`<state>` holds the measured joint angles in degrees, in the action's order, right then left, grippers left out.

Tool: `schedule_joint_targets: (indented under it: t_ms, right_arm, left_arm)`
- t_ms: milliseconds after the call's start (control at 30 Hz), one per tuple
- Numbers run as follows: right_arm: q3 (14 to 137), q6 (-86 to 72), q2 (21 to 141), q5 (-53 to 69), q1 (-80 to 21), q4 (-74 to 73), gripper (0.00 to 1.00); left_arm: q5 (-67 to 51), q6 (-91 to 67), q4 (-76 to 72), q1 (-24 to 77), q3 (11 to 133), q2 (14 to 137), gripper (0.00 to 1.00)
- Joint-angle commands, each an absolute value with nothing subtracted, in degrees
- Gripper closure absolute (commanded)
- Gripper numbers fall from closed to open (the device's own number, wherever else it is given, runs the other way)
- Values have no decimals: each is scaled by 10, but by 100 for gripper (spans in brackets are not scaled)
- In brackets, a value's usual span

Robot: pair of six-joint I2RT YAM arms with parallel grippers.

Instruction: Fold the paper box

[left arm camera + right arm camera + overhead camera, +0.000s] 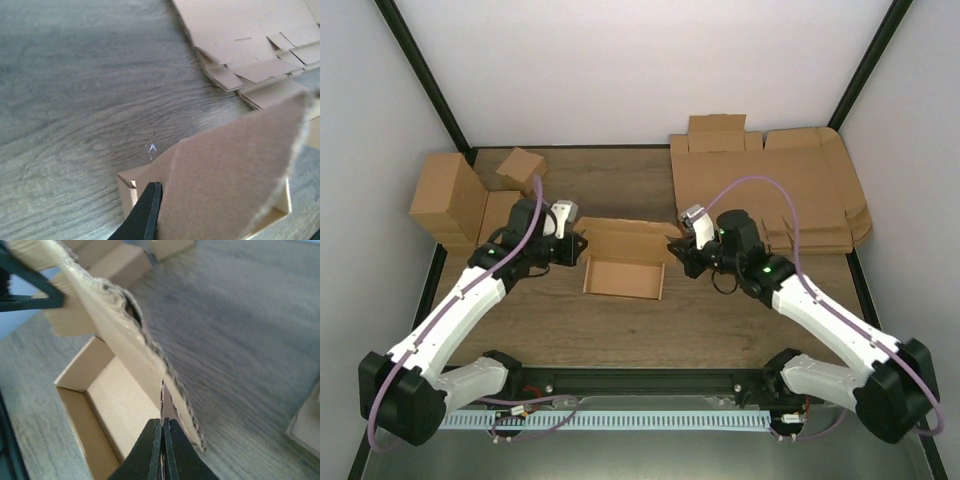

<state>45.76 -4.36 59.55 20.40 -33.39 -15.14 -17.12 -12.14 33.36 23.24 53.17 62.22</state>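
The paper box sits open-topped at mid-table, its brown lid flap raised along the far side. My left gripper is at the lid's left end. In the left wrist view one black finger presses flat against the flap, which hides the other finger. My right gripper is at the lid's right end. In the right wrist view it is shut on a thin cardboard tab, beside the box's open tray.
A thick stack of flat cardboard sheets lies at the back right and also shows in the left wrist view. Folded brown boxes and one smaller box stand at the back left. Black frame posts rise at both back corners.
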Motion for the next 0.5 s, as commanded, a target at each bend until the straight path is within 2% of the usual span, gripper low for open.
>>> schedule_joint_targets:
  t_ms: [0, 467]
  right_arm:
    - [446, -173, 654, 116, -334, -60, 99]
    - [419, -268, 788, -65, -389, 76, 99]
  left_arm:
    - [-128, -232, 217, 232, 489, 639, 96]
    - [16, -330, 61, 291, 428, 710, 96]
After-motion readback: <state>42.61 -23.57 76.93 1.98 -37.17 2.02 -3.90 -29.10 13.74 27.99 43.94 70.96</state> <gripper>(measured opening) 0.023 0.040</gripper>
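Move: My hands pinch opposite ends of the paper box's raised panel. The open tray's middle lies roughly 9 cm to the right of my left hand, 3 cm back and 10 cm below. From my right hand it is about 10 cm left, 2 cm back and 11 cm below. The flat cardboard stack is some 25 cm ahead and 27 cm right of my right hand; the low folded box is about 17 cm ahead and 23 cm left of my left hand. I keep both pinches and bring the box down and forward towards the open table with both hands together: my left sinks about 6 cm and reaches 4 cm out, my right goes slightly farther both ways. As they go I swing the wrists to point more straight ahead, the left counter-clockwise, the right some 20 degrees clockwise with a slight tip down. ##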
